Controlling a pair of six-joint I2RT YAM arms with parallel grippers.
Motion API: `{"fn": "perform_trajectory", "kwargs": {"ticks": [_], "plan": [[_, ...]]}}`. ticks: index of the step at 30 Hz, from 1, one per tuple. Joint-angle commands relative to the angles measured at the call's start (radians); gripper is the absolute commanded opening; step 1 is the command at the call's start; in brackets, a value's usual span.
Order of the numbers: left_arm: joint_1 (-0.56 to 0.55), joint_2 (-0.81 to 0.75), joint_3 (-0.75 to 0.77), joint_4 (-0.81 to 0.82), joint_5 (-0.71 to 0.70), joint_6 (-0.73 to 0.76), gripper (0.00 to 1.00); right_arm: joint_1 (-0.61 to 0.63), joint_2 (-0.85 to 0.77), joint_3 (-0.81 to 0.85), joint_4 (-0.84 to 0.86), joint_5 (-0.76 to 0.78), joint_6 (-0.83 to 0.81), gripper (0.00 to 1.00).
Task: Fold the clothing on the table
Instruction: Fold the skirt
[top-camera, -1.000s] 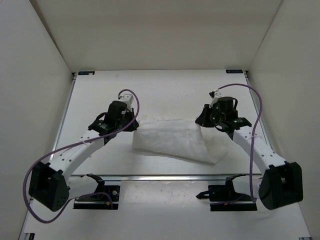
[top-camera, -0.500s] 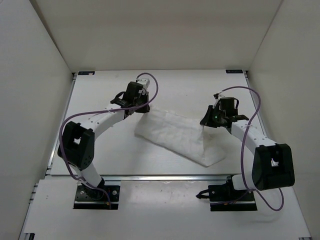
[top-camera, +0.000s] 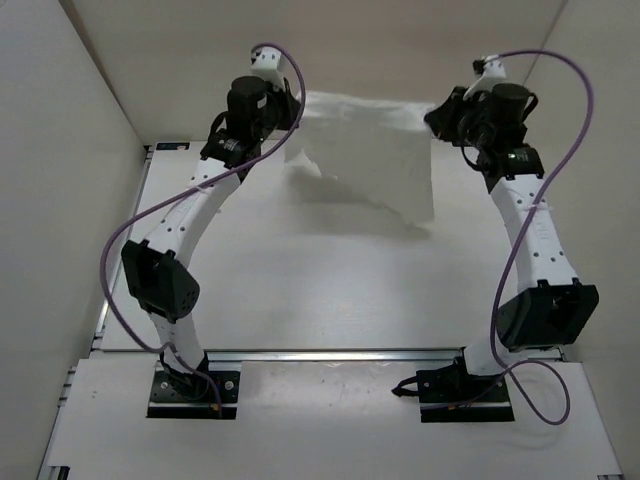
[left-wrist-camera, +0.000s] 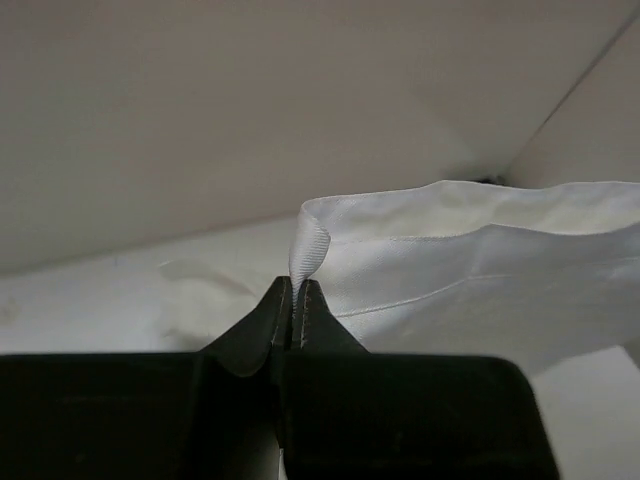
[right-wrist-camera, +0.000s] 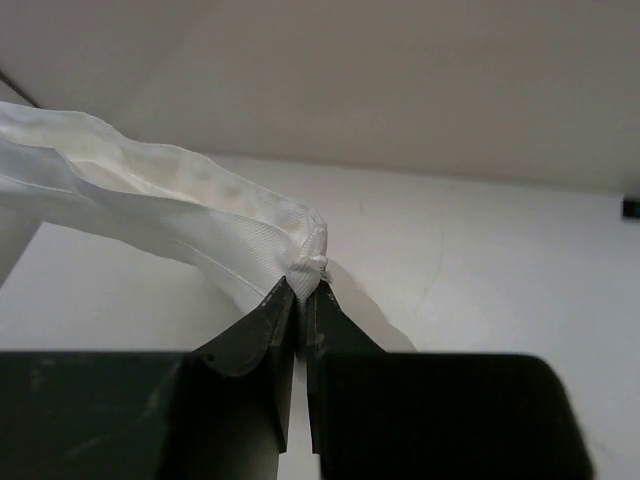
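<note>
The clothing (top-camera: 375, 155), a thin white ribbed fabric, hangs stretched in the air between both raised arms, high above the far part of the table (top-camera: 300, 290). My left gripper (top-camera: 296, 112) is shut on its upper left corner, where a folded edge of the clothing (left-wrist-camera: 312, 240) rises from between the left gripper's (left-wrist-camera: 296, 285) black tips. My right gripper (top-camera: 434, 118) is shut on the upper right corner; a bunched knot of the clothing (right-wrist-camera: 305, 262) sits pinched in the right gripper's (right-wrist-camera: 302, 290) tips. The lower edge droops unevenly, longest at the right.
White walls (top-camera: 80, 130) close in the left, right and back. An aluminium rail (top-camera: 340, 352) runs along the table's near edge, with both arm bases (top-camera: 185, 390) bolted in front of it. Purple cables (top-camera: 575, 90) loop from each wrist.
Both arms have swung up and toward the back wall, lifting the clothing off the table. It lay flat a second ago and now hangs stretched between the grippers.
</note>
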Motion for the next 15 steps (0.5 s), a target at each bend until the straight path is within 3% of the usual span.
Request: {"fn": "perform_trajectory", "kwargs": {"ticks": [1,3,5,11,15], "plan": [[-0.053,-0.133,0.090,0.140,-0.091,0.117,0.00,-0.023,-0.080,0.106,0.033,-0.002,-0.069,0.00],[-0.060,-0.154,0.049,0.149,-0.077,0.127,0.00,-0.034,-0.106,0.056,0.072,-0.024,-0.084,0.00],[-0.074,-0.214,-0.101,0.157,-0.097,0.143,0.00,-0.042,-0.131,-0.029,0.089,-0.041,-0.088,0.01],[-0.143,-0.532,-0.728,0.249,-0.152,0.108,0.00,0.012,-0.322,-0.521,0.126,-0.043,-0.092,0.00],[-0.226,-0.714,-0.973,0.122,-0.192,0.058,0.00,0.093,-0.578,-0.860,0.059,-0.012,-0.007,0.00]]}}
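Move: The skirt hangs between the hands by its waistband, held at both top corners. Its middle is about 15 cm to the right of the left hand and 15 cm to the left of the right hand, some 13 cm below both and 3 cm nearer the bases. The bare table spot it is swung out over lies about 33 cm below: some 15 cm right and 4 cm back from the left hand, 15 cm left of and level with the right hand. Both hands keep their pinch on the waistband corners and flick the skirt: they first whip upwards by about 10 cm while starting to draw back, the fingers tipping up some 15 to 20 degrees. Then they sweep down hard on the heels of that, 20 to 25 cm from the top of the flick, still pulling back towards the bases (about 15 cm in all), with the fingertips tipping down again, so that the waistband comes down towards the table on the near side of the skirt's body. ##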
